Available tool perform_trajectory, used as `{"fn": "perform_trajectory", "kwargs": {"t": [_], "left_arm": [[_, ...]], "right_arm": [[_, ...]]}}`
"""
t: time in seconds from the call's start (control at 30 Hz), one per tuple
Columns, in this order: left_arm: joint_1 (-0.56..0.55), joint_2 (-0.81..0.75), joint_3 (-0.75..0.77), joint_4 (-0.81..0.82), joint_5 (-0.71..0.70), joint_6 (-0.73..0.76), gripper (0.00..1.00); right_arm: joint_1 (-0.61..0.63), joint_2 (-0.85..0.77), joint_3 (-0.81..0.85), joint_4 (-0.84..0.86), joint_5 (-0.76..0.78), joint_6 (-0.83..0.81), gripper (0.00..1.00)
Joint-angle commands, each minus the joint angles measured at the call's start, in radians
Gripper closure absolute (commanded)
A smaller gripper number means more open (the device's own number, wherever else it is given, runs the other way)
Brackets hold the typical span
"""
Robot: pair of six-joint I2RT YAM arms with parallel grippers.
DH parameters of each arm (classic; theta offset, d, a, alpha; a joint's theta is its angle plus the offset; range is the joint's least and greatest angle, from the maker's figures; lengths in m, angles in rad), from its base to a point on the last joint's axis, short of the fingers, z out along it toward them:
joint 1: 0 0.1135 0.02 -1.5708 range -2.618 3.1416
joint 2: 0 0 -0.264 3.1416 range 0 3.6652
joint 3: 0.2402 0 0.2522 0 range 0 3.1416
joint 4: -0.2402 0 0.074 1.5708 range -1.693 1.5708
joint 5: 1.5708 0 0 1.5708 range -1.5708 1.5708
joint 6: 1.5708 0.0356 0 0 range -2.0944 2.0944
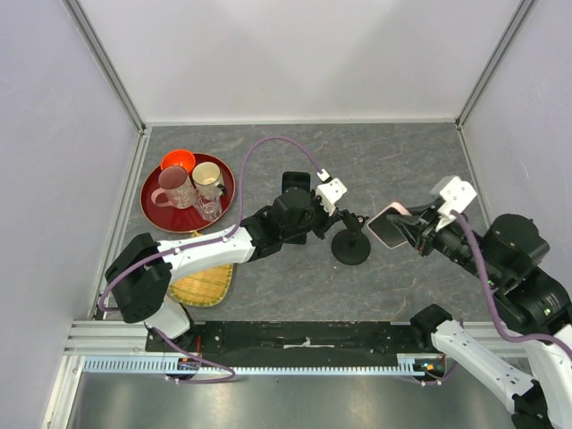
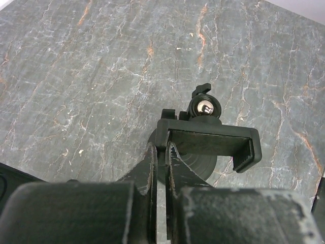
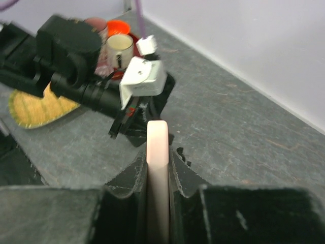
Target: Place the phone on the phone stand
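The black phone stand point(image 1: 350, 241) has a round base and stands mid-table. My left gripper point(image 1: 344, 218) is shut on one end of its clamp bracket point(image 2: 203, 137); the ball joint point(image 2: 204, 107) shows behind it. My right gripper point(image 1: 413, 231) is shut on the pink phone point(image 1: 389, 225), held edge-on above the table just right of the stand. In the right wrist view the phone point(image 3: 157, 162) stands between the fingers point(image 3: 129, 178), with the left arm and part of the stand point(image 3: 133, 116) beyond it.
A red tray point(image 1: 156, 213) at the left back holds two mugs point(image 1: 175, 187), a glass point(image 1: 208, 208) and an orange cup point(image 1: 178, 160). A woven yellow mat point(image 1: 204, 283) lies near the left arm. Walls close in left, back and right.
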Motion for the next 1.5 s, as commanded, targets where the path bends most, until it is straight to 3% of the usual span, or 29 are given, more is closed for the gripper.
{"fn": "perform_trajectory", "kwargs": {"t": [0.0,0.2,0.37,0.53,0.83,1.13,1.47], "left_arm": [[0.010,-0.031,0.027,-0.019,0.044,0.047,0.98],[0.055,-0.128,0.017,-0.146,0.157,0.086,0.98],[0.079,-0.188,-0.009,-0.195,0.240,0.106,0.98],[0.086,-0.222,-0.048,-0.185,0.282,0.111,0.98],[0.085,-0.242,-0.081,-0.171,0.334,0.123,0.98],[0.083,-0.242,-0.085,-0.209,0.388,0.163,0.98],[0.086,-0.237,-0.084,-0.215,0.409,0.174,0.98]], "right_arm": [[-0.002,0.048,-0.035,0.046,-0.201,-0.134,1.00],[0.000,0.071,-0.162,0.164,-0.436,-0.186,1.00],[0.000,0.057,-0.314,0.489,-0.689,-0.133,1.00],[0.026,0.134,-0.422,0.774,-0.783,-0.077,1.00],[0.101,0.391,-0.345,0.735,-0.760,-0.300,1.00],[0.101,0.450,-0.299,0.594,-0.670,-0.475,1.00],[0.105,0.491,-0.256,0.586,-0.644,-0.534,1.00]]}}
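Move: The left hand is already pinching the near-left end of the round-based phone stand's clamp, whose middle lies about 3 cm back and 2 cm right of the fingers, level with them. From the right hand, which holds the pink-edged phone, that clamp is about 8 cm ahead, 10 cm left and 20 cm below. The stand's round base is some 6 cm ahead, 8 cm left and 36 cm below the right hand. The folding stand with the black phone stands about 10 cm left of the left hand, 1 cm ahead and 11 cm lower. Left and down, swinging counter-clockwise by some 50 degrees, the right arm carries the phone about 16 cm sideways while sinking nearly as far, to just behind the clamp's open side, its grip unchanged. Meanwhile the left hand keeps its pinch and draws the clamp about 5 cm left and 4 cm back, turning it slightly clockwise, then holds its place as the phone closes in. ##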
